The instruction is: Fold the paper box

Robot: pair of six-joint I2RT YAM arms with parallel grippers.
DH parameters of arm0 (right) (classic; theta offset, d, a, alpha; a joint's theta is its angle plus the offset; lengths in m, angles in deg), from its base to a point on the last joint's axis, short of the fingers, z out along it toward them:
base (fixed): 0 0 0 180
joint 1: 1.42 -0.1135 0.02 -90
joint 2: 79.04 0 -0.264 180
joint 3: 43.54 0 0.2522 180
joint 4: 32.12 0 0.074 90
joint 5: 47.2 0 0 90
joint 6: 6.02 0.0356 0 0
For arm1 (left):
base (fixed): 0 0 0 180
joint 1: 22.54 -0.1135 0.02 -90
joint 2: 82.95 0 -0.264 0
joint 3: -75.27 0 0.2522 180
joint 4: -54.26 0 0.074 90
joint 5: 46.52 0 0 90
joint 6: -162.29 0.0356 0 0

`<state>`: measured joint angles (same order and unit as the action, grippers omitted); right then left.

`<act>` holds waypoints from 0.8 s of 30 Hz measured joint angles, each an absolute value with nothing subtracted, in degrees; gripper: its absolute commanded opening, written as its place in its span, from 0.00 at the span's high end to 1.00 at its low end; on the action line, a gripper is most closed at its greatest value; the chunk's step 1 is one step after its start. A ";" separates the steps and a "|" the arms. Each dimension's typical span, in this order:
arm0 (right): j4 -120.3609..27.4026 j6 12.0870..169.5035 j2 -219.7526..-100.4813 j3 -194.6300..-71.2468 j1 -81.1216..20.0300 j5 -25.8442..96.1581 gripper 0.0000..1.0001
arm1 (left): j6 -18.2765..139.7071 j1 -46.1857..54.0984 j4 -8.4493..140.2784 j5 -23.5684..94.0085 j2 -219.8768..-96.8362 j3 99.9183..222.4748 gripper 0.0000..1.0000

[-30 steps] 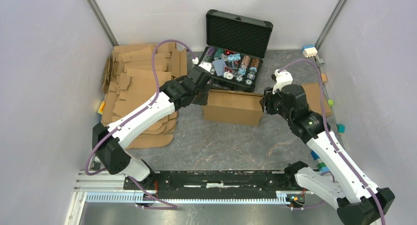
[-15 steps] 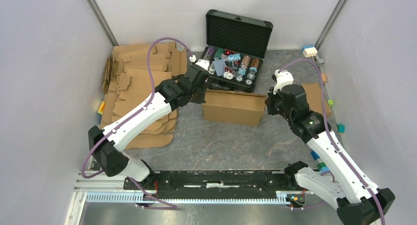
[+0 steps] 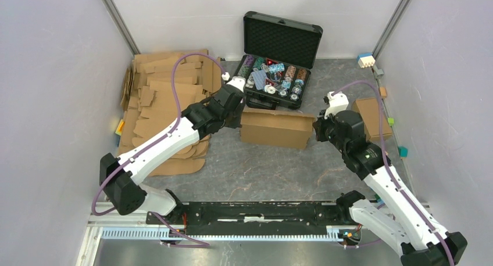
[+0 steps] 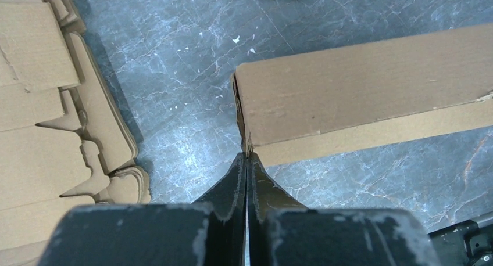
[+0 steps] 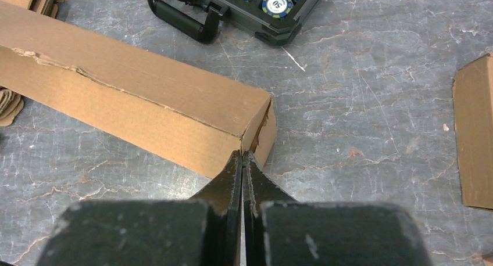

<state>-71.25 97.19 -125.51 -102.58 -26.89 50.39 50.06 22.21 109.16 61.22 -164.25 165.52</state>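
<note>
The paper box [image 3: 273,126] stands folded into a long brown cardboard block in the middle of the table, in front of the black case. My left gripper [image 3: 239,121] is shut, and its tips [image 4: 247,157] touch the lower corner of the box's left end [image 4: 360,86]. My right gripper [image 3: 316,127] is also shut, its tips [image 5: 242,154] against the near corner of the box's right end [image 5: 134,97]. The right end flap gapes slightly. Nothing shows between either pair of fingers.
An open black case [image 3: 279,63] of poker chips lies just behind the box, its handle [image 5: 186,16] close to it. A pile of flat cardboard sheets [image 3: 163,103] fills the left side. A smaller brown box [image 3: 369,112] and coloured blocks [image 3: 366,60] sit at the right.
Both grippers have gone from open to shut at the box's ends. The left arm has swung slightly, and the right gripper has barely moved. The box has stayed put.
</note>
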 measured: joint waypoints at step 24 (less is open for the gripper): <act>-75.90 93.50 -124.44 -107.43 -26.92 45.37 0.42 | 50.01 22.32 112.44 58.79 -157.67 165.93 0.63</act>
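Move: The paper box spans the gap between the hands, which are at its upper near corners: its middle lies about 12 cm to the left hand's right, 4 cm ahead and 5 cm below. From the right hand it is roughly 11 cm left, 5 cm ahead and 5 cm below. The chip case stands beyond, 22 cm ahead of the left hand and 11 cm right; the cardboard stack is 26 cm to that hand's left and 9 cm ahead. The small carton is some 22 cm right of the right hand, 9 cm ahead. With fingers still shut, both hands keep pressing down on the box's upper near corners, sinking a little over 1 cm together before their fingers spread to rather more than half open. Both then climb about 4 cm and draw back a little from the box, the left more so, leaving the fingertips clear as the right wrist turns some 5 degrees counter-clockwise. ##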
